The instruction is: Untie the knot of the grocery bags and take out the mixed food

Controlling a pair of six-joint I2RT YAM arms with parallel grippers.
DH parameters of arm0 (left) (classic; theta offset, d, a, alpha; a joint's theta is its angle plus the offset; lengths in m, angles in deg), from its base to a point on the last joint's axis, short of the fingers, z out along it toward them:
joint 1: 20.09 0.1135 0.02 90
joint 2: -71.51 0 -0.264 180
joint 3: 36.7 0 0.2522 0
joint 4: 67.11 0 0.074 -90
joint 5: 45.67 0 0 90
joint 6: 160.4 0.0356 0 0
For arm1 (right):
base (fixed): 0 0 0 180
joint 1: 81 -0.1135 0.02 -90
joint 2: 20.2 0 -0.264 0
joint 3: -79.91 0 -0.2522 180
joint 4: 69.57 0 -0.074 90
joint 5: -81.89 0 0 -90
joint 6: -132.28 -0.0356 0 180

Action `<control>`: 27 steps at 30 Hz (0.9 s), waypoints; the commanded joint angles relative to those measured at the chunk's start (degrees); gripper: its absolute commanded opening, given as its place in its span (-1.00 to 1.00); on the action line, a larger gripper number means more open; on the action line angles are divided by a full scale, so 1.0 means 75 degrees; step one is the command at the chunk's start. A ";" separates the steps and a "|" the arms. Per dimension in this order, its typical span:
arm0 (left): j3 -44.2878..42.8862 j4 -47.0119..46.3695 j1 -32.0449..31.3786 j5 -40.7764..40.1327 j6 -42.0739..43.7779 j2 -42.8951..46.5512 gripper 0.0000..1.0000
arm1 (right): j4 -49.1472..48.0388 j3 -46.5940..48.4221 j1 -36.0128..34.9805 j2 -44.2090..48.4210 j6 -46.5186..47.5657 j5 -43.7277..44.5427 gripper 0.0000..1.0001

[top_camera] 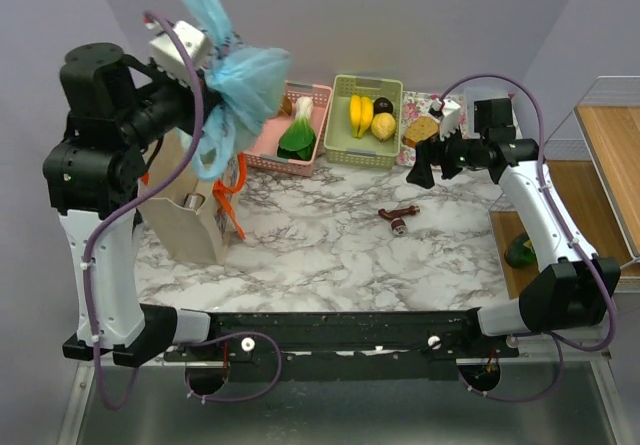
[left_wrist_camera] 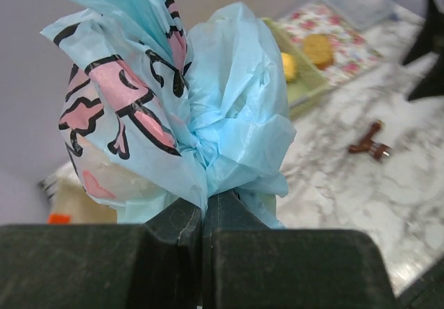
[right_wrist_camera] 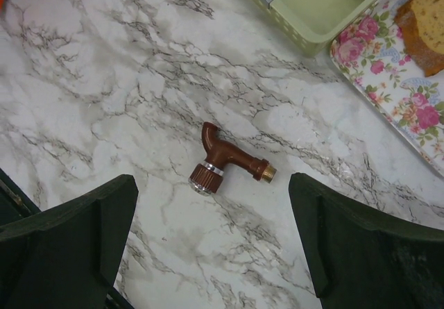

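Note:
The grocery bag is a crinkly light blue plastic bag with pink and black print, hanging in the air at the upper left, above the tote. My left gripper is shut on the thin plastic just beneath the knot, and its fingertips pinch the blue film tight. A long blue tail of the bag rises above the grip. The mixed food is hidden inside the bag. My right gripper hovers open over the marble at the right, holding nothing, a small brown tap fitting lying below it.
A beige canvas tote with orange handles stands under the bag. At the back are a pink basket with a green leafy vegetable, a green basket with bananas, and a floral tray with bread. A wooden shelf stands right.

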 commanded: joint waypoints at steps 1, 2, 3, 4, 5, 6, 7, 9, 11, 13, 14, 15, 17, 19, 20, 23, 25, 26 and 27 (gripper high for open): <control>0.0809 0.0138 -0.2154 0.0561 0.1072 0.0277 -1.00 | -0.0014 0.0332 0.0014 0.0140 -0.0149 -0.0229 1.00; 0.1363 0.0042 -0.2703 0.0453 0.1282 0.0403 -1.00 | -0.0001 0.0342 0.0012 0.0187 -0.0151 -0.0220 0.99; 0.2007 -0.0151 -0.3104 0.0354 0.1435 0.0550 -1.00 | 0.0006 0.0326 0.0013 0.0243 -0.0152 -0.0207 0.99; 0.2611 -0.0377 -0.3535 0.0294 0.1598 0.0703 -1.00 | 0.0007 0.0285 0.0015 0.0307 -0.0125 -0.0179 1.00; 0.3218 -0.0662 -0.3894 0.0201 0.1728 0.0836 -1.00 | 0.0017 0.0231 0.0009 0.0371 -0.0087 -0.0129 1.00; 0.3877 -0.0883 -0.4303 0.0117 0.1877 0.0923 -1.00 | 0.0043 0.0161 0.0012 0.0439 -0.0029 -0.0077 1.00; 0.4460 -0.1099 -0.4653 0.0102 0.2034 0.0962 -1.00 | 0.0067 0.0085 0.0013 0.0499 0.0019 0.0015 1.00; 0.5467 -0.1539 -0.5169 0.0175 0.2149 0.0990 -1.00 | 0.0116 -0.0066 0.0015 0.0628 0.0064 0.0257 1.00; 0.6366 -0.2169 -0.5509 0.0064 0.2076 0.0971 -1.00 | 0.0146 -0.0259 0.0015 0.0801 0.0077 0.0459 0.99; 0.7094 -0.2707 -0.5620 0.0074 0.1906 0.0878 -1.00 | 0.0158 -0.0473 0.0012 0.1019 0.0076 0.0564 1.00; 0.7420 -0.3026 -0.5622 0.0069 0.1786 0.0818 -1.00 | 0.0153 -0.0598 0.0015 0.1124 0.0089 0.0599 1.00; 0.7765 -0.3257 -0.5625 0.0051 0.1708 0.0766 -1.00 | 0.0148 -0.0714 0.0015 0.1253 0.0077 0.0617 1.00; 0.8419 -0.3794 -0.5633 -0.0005 0.1648 0.0723 -1.00 | 0.0137 -0.0915 0.0008 0.1446 0.0083 0.0640 1.00; 0.8955 -0.4276 -0.5630 -0.0162 0.1662 0.0700 -1.00 | 0.0155 -0.1056 0.0012 0.1559 0.0097 0.0607 1.00; 0.9135 -0.4376 -0.5624 -0.0239 0.1664 0.0671 -1.00 | 0.0190 -0.1089 0.0015 0.1604 0.0119 0.0556 1.00; 0.9152 -0.3976 -0.5622 -0.0263 0.1906 0.0590 0.15 | 0.0282 -0.1195 0.0015 0.1636 0.0225 0.0252 1.00; 0.8892 -0.3466 -0.5613 -0.0301 0.1913 0.0628 0.49 | 0.0368 -0.1284 0.0020 0.1643 0.0320 -0.0190 1.00; 0.8738 -0.3224 -0.5574 -0.0233 0.1940 0.0735 0.53 | 0.0439 -0.1314 0.0017 0.1641 0.0397 -0.0445 0.99; 0.8589 -0.2990 -0.5493 -0.0159 0.1982 0.0879 0.56 | 0.0490 -0.1360 0.0014 0.1630 0.0426 -0.0754 1.00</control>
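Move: The blue knotted bag is already pinched in the left hand, high up. Its spot, open marble near the table's front edge, lies about 20 cm to that hand's right, 11 back and 49 below. The tap stands some 14 cm right of the spot and 12 farther out. The tote is about 9 cm left of the left hand, 3 ahead and 38 below. From the idle right hand the spot lies roughly 21 cm left, 16 back and 22 below. The blue bag, still gripped, is swung by the left arm to the right and somewhat back, away from the tote, then brought steeply down to the marble, about 36 cm lower and 18 cm to the right in all. The wrist turns some 45 degrees clockwise and tips the fingers down; at the bottom they open wide around the knot. The empty, open right hand eases back about 4 cm. ##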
